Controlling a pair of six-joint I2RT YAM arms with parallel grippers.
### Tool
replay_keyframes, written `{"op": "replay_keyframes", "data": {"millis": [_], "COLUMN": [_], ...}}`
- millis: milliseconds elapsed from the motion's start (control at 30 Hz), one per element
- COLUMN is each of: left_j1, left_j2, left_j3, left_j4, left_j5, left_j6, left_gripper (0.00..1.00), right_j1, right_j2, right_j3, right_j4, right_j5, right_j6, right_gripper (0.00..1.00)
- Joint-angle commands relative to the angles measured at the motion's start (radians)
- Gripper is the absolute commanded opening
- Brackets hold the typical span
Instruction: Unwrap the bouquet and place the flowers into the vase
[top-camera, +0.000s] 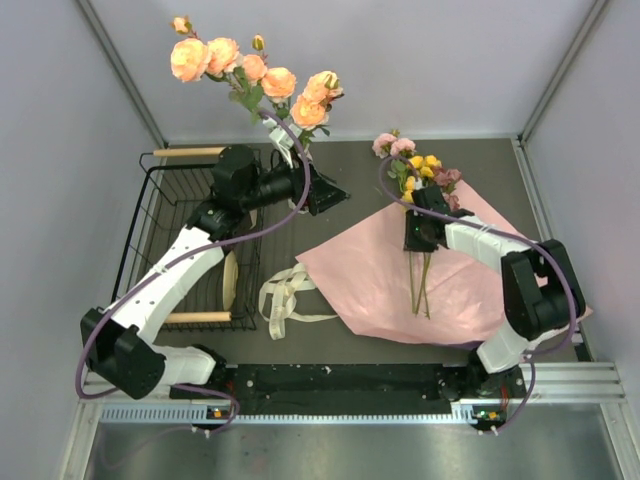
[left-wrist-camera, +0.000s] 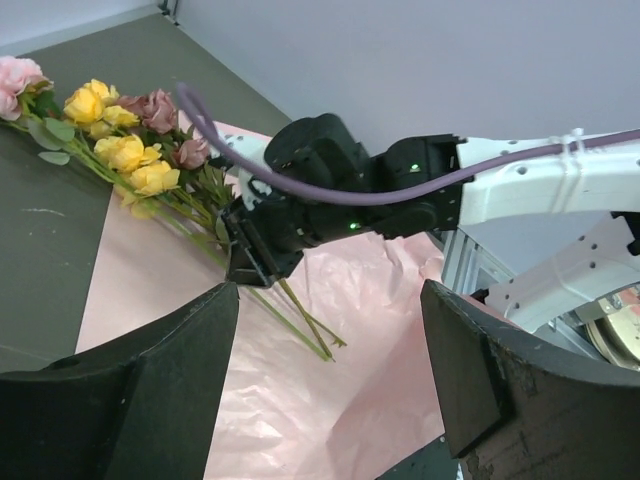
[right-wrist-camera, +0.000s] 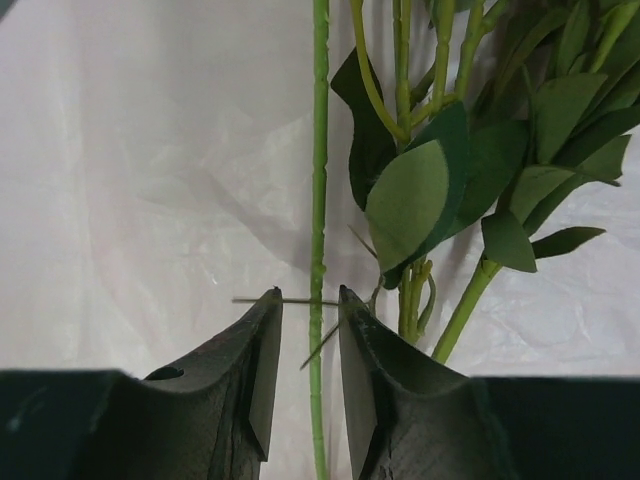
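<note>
The pink paper wrap (top-camera: 370, 280) lies spread open on the table, with the cream ribbon (top-camera: 285, 295) loose beside it. Pink, yellow and mauve flowers (top-camera: 420, 170) lie on the paper, stems pointing toward me. My right gripper (top-camera: 418, 238) is down on those stems. In the right wrist view its fingers (right-wrist-camera: 250, 370) stand close on either side of one green stem (right-wrist-camera: 319, 150), with a small gap each side. The white vase (top-camera: 285, 142) at the back holds peach roses (top-camera: 250, 65). My left gripper (top-camera: 328, 195) hovers just right of it, open and empty (left-wrist-camera: 330, 300).
A black wire basket (top-camera: 150, 230) with wooden handles stands at the left, under the left arm. Grey walls close in the sides and back. The paper (left-wrist-camera: 300, 400) fills the lower middle of the left wrist view, with the flowers (left-wrist-camera: 125, 150) and the right gripper (left-wrist-camera: 255, 265) beyond.
</note>
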Motion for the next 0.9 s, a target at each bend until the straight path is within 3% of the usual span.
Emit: {"op": "replay_keyframes", "data": {"millis": [0, 167, 233, 333, 500, 600, 867], "left_j1": [-0.006, -0.007, -0.007, -0.007, -0.007, -0.007, -0.007], "left_j2": [-0.003, 0.006, 0.006, 0.003, 0.002, 0.009, 0.022], "left_j3": [0.029, 0.035, 0.032, 0.034, 0.034, 0.037, 0.051], "left_j4": [0.097, 0.097, 0.095, 0.089, 0.080, 0.078, 0.088], "left_j5": [0.052, 0.053, 0.055, 0.043, 0.031, 0.029, 0.034], "left_j6": [-0.030, -0.038, -0.036, -0.032, -0.024, -0.023, -0.033], "left_gripper": [0.79, 0.78, 0.78, 0.78, 0.78, 0.78, 0.77], "right_j1": [-0.005, -0.003, -0.003, 0.000, 0.006, 0.007, 0.007], "right_j2": [0.048, 0.069, 0.060, 0.007, -0.170, -0.352, -0.642], "right_j3": [-0.013, -0.018, -0.018, -0.021, -0.031, -0.059, -0.169], "right_j4": [0.051, 0.068, 0.076, 0.082, 0.110, 0.175, 0.421], "right_j5": [0.012, 0.002, 0.004, 0.006, -0.007, -0.042, -0.210], "right_j6": [0.005, 0.007, 0.004, 0.002, -0.005, -0.008, 0.019], "right_gripper": [0.30, 0.22, 0.09, 0.00, 0.00, 0.00, 0.00]}}
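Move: The bare stem of the pink flower lies right under my right hand, between the half-open fingertips and about 3 cm below them, on the pink paper. Its pink heads are some 19 cm ahead and 4 cm to the left. The yellow flowers lie about 13 cm straight ahead and the mauve flowers 11 cm ahead and 6 cm right. From my left hand, the stem is about 6 cm ahead, 17 cm right and 34 cm below. I lower my right hand a further 2.5 cm or so onto the pink flower's stem and shut my fingers fully, pinching it partway along its length. Then, keeping the pinch, I lift fast and nearly straight up off the paper by about 21 cm, tipping the fingers some 35 degrees up towards forward so the blooms swing upward. ##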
